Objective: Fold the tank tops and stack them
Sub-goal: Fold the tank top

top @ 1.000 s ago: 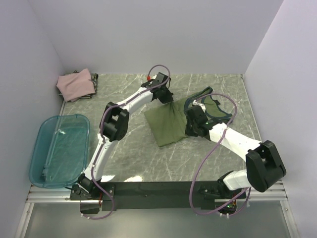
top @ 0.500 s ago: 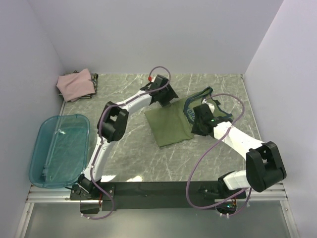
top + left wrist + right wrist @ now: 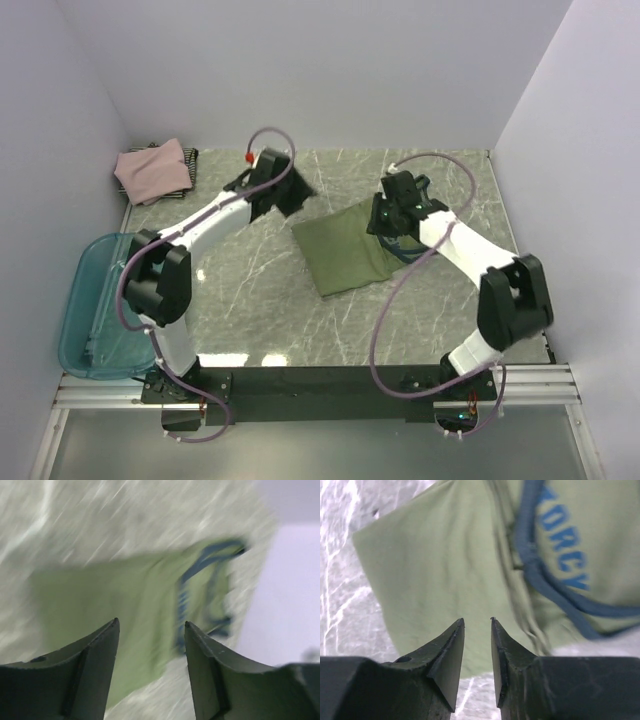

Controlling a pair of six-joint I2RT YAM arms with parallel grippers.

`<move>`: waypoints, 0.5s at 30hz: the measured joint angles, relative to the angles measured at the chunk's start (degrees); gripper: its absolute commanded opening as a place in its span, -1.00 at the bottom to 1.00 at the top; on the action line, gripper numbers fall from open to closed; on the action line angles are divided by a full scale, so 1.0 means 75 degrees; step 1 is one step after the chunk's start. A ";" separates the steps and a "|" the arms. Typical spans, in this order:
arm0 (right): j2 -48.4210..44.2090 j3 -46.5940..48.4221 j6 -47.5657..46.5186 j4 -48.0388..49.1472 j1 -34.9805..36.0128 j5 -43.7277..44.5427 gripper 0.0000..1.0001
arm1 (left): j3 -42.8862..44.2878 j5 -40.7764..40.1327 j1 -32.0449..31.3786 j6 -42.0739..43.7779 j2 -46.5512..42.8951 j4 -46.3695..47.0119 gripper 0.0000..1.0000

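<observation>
The olive-green tank top [image 3: 340, 252] lies folded on the marble table, its navy-trimmed neck end [image 3: 540, 575] toward the right. My left gripper [image 3: 292, 192] hovers off the cloth's left far corner, open and holding nothing. In the left wrist view [image 3: 151, 623] the green top [image 3: 115, 600] shows blurred beyond the fingers. My right gripper [image 3: 386, 216] is over the top's middle, slightly open and empty. In the right wrist view [image 3: 477, 619] it is just above the green cloth [image 3: 435, 565]. A dusty-pink tank top [image 3: 152, 168] rests on a dark striped one [image 3: 190, 157] at the far left corner.
A teal plastic bin [image 3: 95, 320] stands at the left near edge, partly behind the left arm's elbow [image 3: 155, 280]. White walls close the table on the left, back and right. The right arm [image 3: 470, 260] stretches along the table's right side.
Both grippers have opened and let go of the green top. The left arm has swung left, off the cloth. The right gripper has moved back and slightly left, over the top's middle.
</observation>
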 measured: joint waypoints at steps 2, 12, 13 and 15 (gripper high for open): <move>0.0481 0.0265 -0.0067 0.0055 0.0047 -0.0323 -0.31 | -0.1032 0.0254 0.0006 0.0003 -0.0312 0.0134 0.15; 0.2314 0.0694 -0.0105 0.0076 -0.0152 -0.0653 -0.36 | -0.2917 0.1413 0.0154 0.0580 -0.0274 0.0396 0.21; 0.2387 0.0694 -0.0099 0.0064 -0.0248 -0.0615 -0.37 | -0.2917 0.1483 0.0154 0.0621 -0.0274 0.0455 0.22; 0.2463 0.0694 -0.0070 0.0035 -0.0423 -0.0548 -0.37 | -0.2917 0.1582 0.0154 0.0667 -0.0230 0.0542 0.23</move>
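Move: The tank top lies folded once. The middle of its left folded edge is about 10 cm back from the left hand, sideways almost level, some 17 cm below; that edge's far corner is about 4 cm back and 4 left, its near corner 20 back and 3 right. The hem of the folded-over layer lies 2 cm ahead of the right hand, straight in line and 11 below, with the blue neckline trim about 4 cm right and 3 ahead. The tank top's left folded edge is what the left hand drops to, sinking about 12 cm while drawing back some 9 and tipping further down, then hovering beside the edge with fingers open. The right hand lowers about 9 cm onto the folded-over hem, swinging slightly left and back again, tipping down some 13 degrees, its fingers still partly open; the tips reach the cloth. ##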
